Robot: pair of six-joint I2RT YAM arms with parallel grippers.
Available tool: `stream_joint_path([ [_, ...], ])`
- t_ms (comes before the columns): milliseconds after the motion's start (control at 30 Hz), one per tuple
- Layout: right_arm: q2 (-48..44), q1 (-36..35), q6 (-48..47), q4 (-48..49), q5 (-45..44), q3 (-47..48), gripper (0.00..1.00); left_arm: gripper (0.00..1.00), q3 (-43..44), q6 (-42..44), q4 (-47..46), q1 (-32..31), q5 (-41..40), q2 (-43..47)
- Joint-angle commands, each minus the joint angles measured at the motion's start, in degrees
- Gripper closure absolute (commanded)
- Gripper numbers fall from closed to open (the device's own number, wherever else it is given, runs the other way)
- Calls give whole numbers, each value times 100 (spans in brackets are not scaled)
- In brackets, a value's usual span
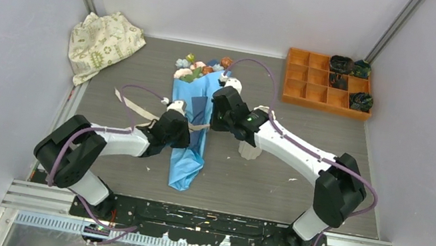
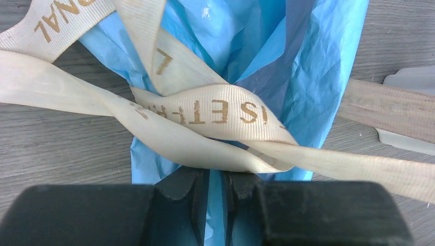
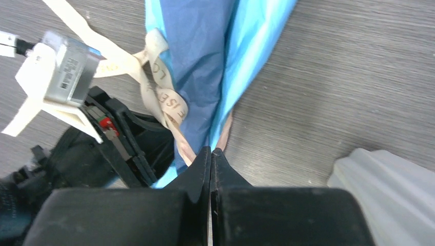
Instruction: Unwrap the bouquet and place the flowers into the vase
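The bouquet (image 1: 186,158) lies lengthwise mid-table, a blue paper cone (image 2: 287,61) with the flowers (image 1: 201,66) poking out at its far end. A beige ribbon (image 1: 136,109) with gold lettering (image 2: 205,110) is knotted loosely round it. My left gripper (image 1: 181,131) is slightly open over the blue paper just below the knot (image 2: 215,174). My right gripper (image 1: 210,126) sits at the cone's right edge (image 3: 211,151), its fingers pressed together where a ribbon tail (image 3: 224,134) runs into them. The white ridged vase (image 1: 250,150) stands upright under the right arm (image 3: 384,189).
A cream cloth with green print (image 1: 102,42) is bunched at the back left corner. An orange compartment tray (image 1: 308,78) with dark items (image 1: 347,66) sits at the back right. Grey walls close in the table on three sides.
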State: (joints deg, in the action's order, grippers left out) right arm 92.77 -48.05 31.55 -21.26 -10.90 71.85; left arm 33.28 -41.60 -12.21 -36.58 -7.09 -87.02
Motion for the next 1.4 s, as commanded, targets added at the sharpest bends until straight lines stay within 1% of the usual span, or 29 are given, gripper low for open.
stream_joint_path([
  [0,-517,-28,-243,-330,-572,254,99,84,-40,69,373,25,-257,-285],
  [200,-1097,-22,-526,-768,-861,720,99,84,-57,69,368,26,-241,-394],
  [433,-1897,-28,-837,-815,-1013,1021,99,84,-67,90,467,25,-299,-300],
  [567,-2365,-26,-1145,-821,-1165,1352,99,84,-66,74,450,22,-277,-344],
  [700,-2643,-28,-1344,-769,-1265,1584,99,84,-59,40,417,28,-230,-387],
  [800,-2687,-27,-1430,-755,-1272,1700,99,84,-16,34,527,25,-179,-284],
  [900,-2495,-29,-1569,-740,-1410,1806,99,84,58,47,808,28,-149,47],
  [1000,-2104,-29,-1773,-711,-1688,1930,99,84,201,86,1188,23,-118,689],
  [1067,-1922,-19,-1941,-561,-1823,1946,99,83,317,125,1642,23,-169,1175],
  [1233,-1478,210,-2156,-539,-2239,2382,99,81,667,247,2770,28,-717,2416],
  [1367,-1237,575,-2111,-592,-2345,2657,99,78,883,396,3294,32,-1067,3069],
])
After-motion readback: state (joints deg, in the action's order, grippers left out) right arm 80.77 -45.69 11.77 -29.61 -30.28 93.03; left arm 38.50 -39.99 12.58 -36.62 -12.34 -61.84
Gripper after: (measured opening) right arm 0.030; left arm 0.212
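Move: The ribbon knot sits right by the left fingertips, about 2 cm ahead and 1 cm to their right, at the same height. From the right hand, which already holds a ribbon end, the knot is some 6 cm left, 1 cm ahead and 13 cm below. The vase stands about 11 cm to the right hand's right, 1 cm farther out and 7 cm lower; the flowers lie some 23 cm ahead, 4 cm left and 13 cm below. Up and to the right, away from the knot, the right hand pulls the pinched ribbon about 27 cm high, its fingers tipping up some 30 degrees, then swings forward and sinks slightly with its grip kept. The left hand stays down on the wrap beside the knot nearly throughout, then lifts off upward, drifting left and slightly back, its fingers still slightly parted. ##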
